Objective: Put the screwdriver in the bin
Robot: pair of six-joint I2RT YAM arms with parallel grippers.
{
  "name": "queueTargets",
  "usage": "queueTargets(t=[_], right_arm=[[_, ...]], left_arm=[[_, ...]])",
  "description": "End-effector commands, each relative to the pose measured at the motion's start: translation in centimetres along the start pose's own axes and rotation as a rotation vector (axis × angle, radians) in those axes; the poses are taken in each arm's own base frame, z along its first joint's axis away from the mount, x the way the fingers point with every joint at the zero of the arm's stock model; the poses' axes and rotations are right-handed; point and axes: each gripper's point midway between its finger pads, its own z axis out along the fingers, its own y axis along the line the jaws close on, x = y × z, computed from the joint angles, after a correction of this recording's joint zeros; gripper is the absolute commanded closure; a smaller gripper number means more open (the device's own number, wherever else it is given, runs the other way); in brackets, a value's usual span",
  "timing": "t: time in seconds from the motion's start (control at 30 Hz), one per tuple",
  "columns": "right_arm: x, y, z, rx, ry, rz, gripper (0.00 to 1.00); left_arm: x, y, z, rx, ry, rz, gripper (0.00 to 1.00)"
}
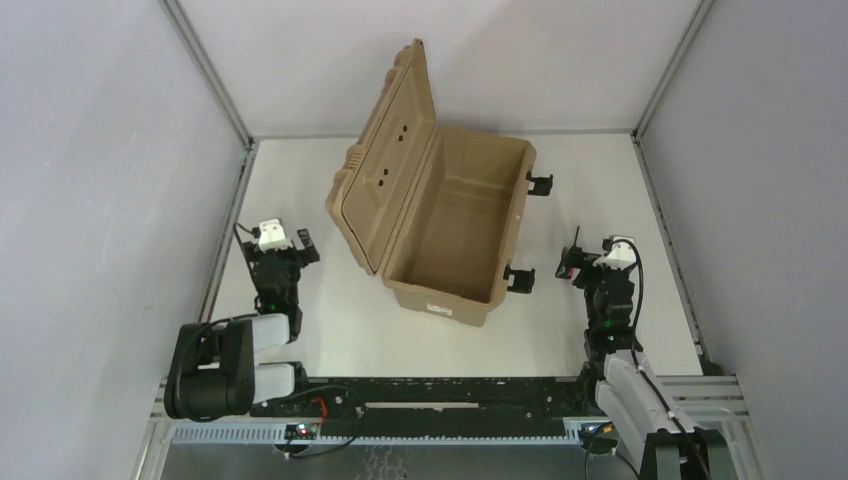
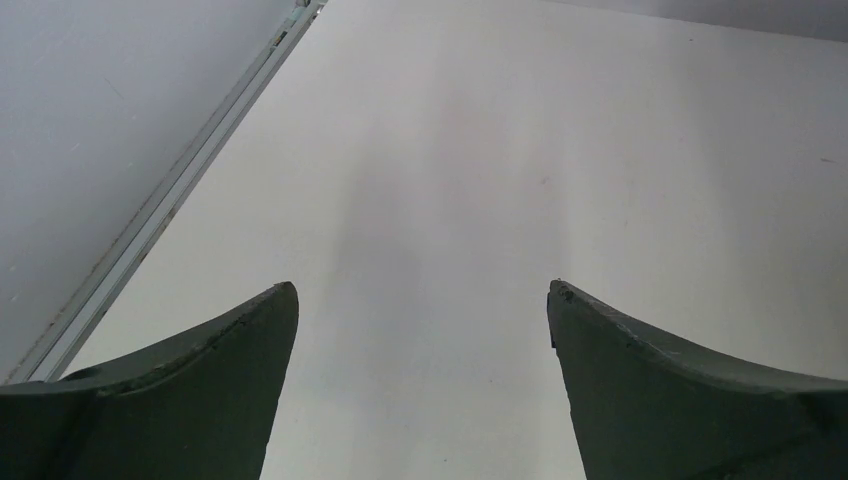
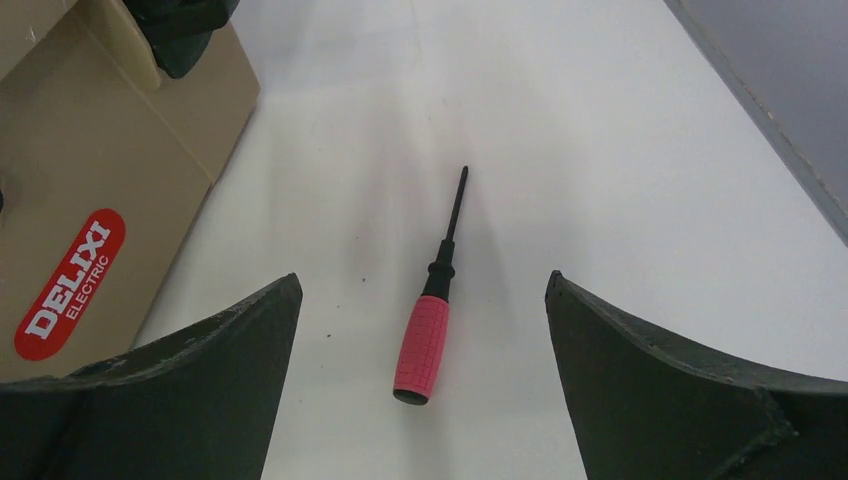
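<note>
The screwdriver (image 3: pixel 428 320) has a red gridded handle and a thin black shaft. It lies flat on the white table, handle towards me, shaft pointing away. My right gripper (image 3: pixel 422 277) is open and hovers over it, one finger on each side, not touching. The bin (image 1: pixel 450 225) is a tan case standing open mid-table, with its ribbed lid raised to the left. Its wall with a red label shows at the left of the right wrist view (image 3: pixel 120 150). My left gripper (image 2: pixel 423 284) is open and empty over bare table, left of the bin (image 1: pixel 303 246). In the top view my right gripper (image 1: pixel 574 262) covers part of the screwdriver.
Two black latches (image 1: pixel 540 183) (image 1: pixel 519 278) stick out from the bin's right side, the nearer one close to my right gripper. Grey walls with metal rails (image 1: pixel 228 230) bound the white table on the left, right and back.
</note>
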Motion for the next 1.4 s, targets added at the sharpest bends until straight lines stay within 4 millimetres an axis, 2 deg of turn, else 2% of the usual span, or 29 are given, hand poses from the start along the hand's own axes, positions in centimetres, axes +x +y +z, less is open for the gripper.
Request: queueTargets(t=[0.0,0.17,0.3,0.5,0.57,0.63,0.67,0.77,0.87,1.0,1.17,1.37], right_arm=[[-1.7,-0.2,0.2,0.016,-0.057,-0.005,0.0],[-5.2,-0.6,0.5,0.059,-0.105,0.002,0.0],[-9.0,-0.5,1.0,0.09,-0.115,0.023,0.0],[-12.6,0.2,2.5,0.138,0.071,0.121,0.0],[-12.1,0.9,3.2,0.126,0.204,0.141,0.0],[-10.6,0.7,4.0,0.164,0.366,0.148,0.01],[-8.7,-0.1,4.1,0.214,0.49,0.145,0.0],[-5.4,-0.5,4.7,0.272,0.711,0.118,0.0],[-2.1,-0.4,5.0,0.286,0.884,0.106,0.06],[1.5,-0.5,5.3,0.302,1.02,0.106,0.14],[5.9,-0.7,5.2,0.311,1.158,0.091,0.29],[8.7,-0.9,5.4,0.319,1.216,0.085,0.35]], left_arm=[[-3.1,-0.2,0.8,-0.004,-0.098,0.001,0.0],[-3.0,-0.2,0.8,-0.005,-0.097,0.002,0.0],[-3.0,-0.2,0.8,-0.004,-0.097,0.002,0.0],[-3.1,-0.2,0.8,-0.004,-0.098,0.001,0.0],[-3.1,-0.2,0.8,-0.005,-0.097,0.002,0.0],[-3.1,-0.2,0.8,-0.004,-0.098,0.001,0.0],[-3.0,-0.2,0.8,-0.004,-0.097,0.002,0.0],[-3.0,-0.2,0.8,-0.004,-0.097,0.002,0.0],[-3.0,-0.2,0.8,-0.005,-0.097,0.002,0.0],[-3.0,-0.2,0.8,-0.003,-0.097,0.002,0.0],[-3.0,-0.2,0.8,-0.003,-0.097,0.002,0.0],[-3.1,-0.2,0.8,-0.004,-0.099,0.001,0.0]])
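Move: The screwdriver lies on the table under the right hand's fingertips, about 4 cm ahead, in line sideways and some 10 cm below. The bin's middle is roughly 23 cm to this hand's left, 8 cm ahead and 4 cm lower. Its near latch sits about 15 cm left and 5 cm back, the far latch about 11 cm left and 12 cm ahead. From the left hand, the screwdriver is some 60 cm to the right, level fore and aft, and 10 cm down. Bound for the screwdriver handle, the right hand first swings up about 15 cm and forward 10 cm, then plunges some 24 cm and draws back, tipping about 70 degrees until its fingers point nearly straight down. They close by about a third on the way down and end astride the handle's front end, with no touch to be seen. ##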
